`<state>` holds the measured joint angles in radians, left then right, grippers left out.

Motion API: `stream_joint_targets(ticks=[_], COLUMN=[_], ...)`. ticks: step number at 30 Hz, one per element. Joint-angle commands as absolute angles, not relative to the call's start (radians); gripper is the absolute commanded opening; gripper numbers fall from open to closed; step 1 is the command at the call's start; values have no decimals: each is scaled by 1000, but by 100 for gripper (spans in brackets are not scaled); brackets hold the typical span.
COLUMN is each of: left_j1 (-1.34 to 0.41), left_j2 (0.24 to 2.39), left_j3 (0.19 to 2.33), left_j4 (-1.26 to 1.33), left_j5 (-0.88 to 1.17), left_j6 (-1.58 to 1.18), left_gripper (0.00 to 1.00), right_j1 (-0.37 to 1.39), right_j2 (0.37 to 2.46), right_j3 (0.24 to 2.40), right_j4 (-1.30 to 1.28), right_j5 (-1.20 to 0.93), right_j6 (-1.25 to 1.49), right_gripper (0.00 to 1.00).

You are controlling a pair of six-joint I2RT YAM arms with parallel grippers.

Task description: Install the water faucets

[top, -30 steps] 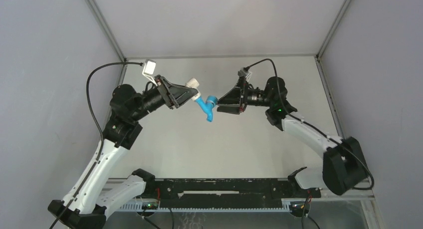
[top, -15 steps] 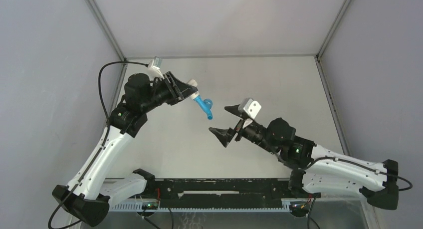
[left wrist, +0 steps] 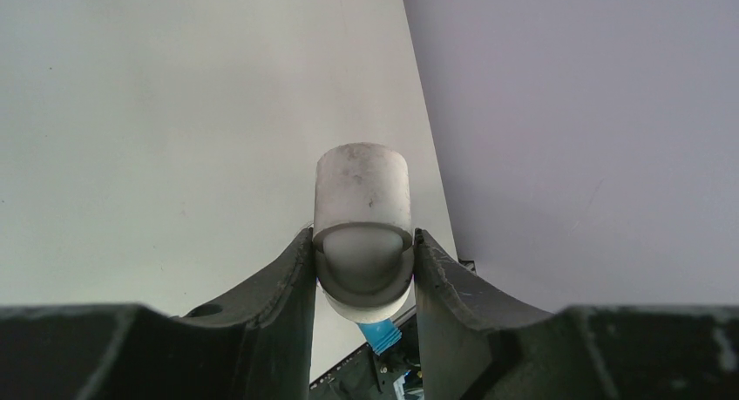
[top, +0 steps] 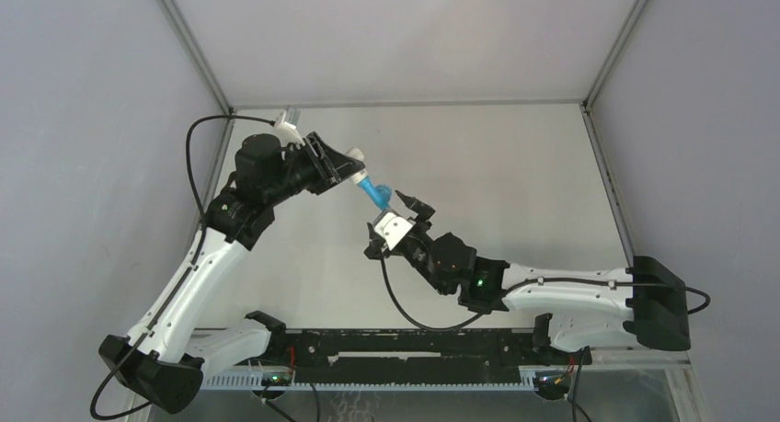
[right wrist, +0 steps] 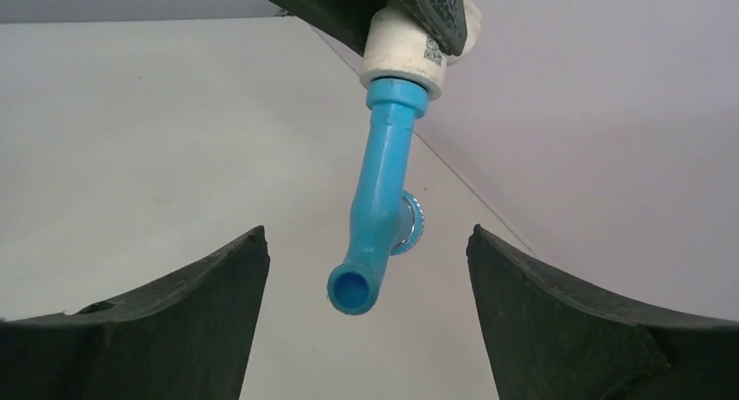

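Observation:
My left gripper (top: 345, 169) is shut on a short white cylindrical fitting (top: 355, 155), held in the air above the table. The bright-blue water faucet (top: 375, 194) sticks out of that fitting, slanting down and to the right. In the left wrist view the fitting (left wrist: 362, 213) fills the gap between the fingers, with the faucet's blue thread (left wrist: 381, 332) showing below it. My right gripper (top: 391, 215) is open just below the faucet's spout. In the right wrist view the faucet (right wrist: 379, 217) hangs from the fitting (right wrist: 405, 56), between the wide-apart fingers and touching neither. Its open spout faces the camera.
The pale table (top: 497, 155) is walled by grey panels at the back and both sides. A black rail (top: 405, 347) runs along the near edge between the arm bases.
My right arm has left the faucet's right side, swung down toward the near edge and come back up under the spout. My left arm has lowered and turned the fitting and faucet slightly.

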<state>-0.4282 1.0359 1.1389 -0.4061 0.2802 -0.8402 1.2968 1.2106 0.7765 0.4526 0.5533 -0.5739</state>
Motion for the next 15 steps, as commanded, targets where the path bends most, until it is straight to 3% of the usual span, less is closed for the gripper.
stream_joint_targets(ticks=[1,10,15], left_j1=[-428,-428,-428], left_j2=[1012,1014,1003], left_j3=[1224,1224,1212], left_j4=[-348,-333,-316], left_j5=[281,313,314], left_j6=[-864,-864,-859], left_gripper=[0,0,0], right_j1=[1271,1230,1192], right_j2=[1269,1340,1292], right_j3=[825,847,865], right_j4=[592,588,462], right_j5=[622,590,425], right_j6=[-558,-451,-323], right_gripper=[84,50,29])
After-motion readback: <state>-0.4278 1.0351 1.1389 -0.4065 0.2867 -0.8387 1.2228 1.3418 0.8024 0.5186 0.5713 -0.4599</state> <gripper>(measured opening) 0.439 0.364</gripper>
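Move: The blue faucet hangs from the white fitting, its middle about 4 cm ahead of the right hand, 2 cm to the left and 2 cm below. The faucet's round handle is some 4 cm ahead, neither left nor right, and about 4 cm below; the white fitting lies roughly 10 cm ahead, 6 cm left and 3 cm higher. From the left hand, which already grips that fitting, the faucet is about 5 cm back, 5 cm right and 4 cm lower. Forward and down, some 3 cm forward and 2.5 cm lower, the right hand moves in around the spout end of the blue faucet, closing its wide-open fingers to about a third until the pads meet the body from both sides. The left hand stays still and keeps its pinch on the white fitting. ##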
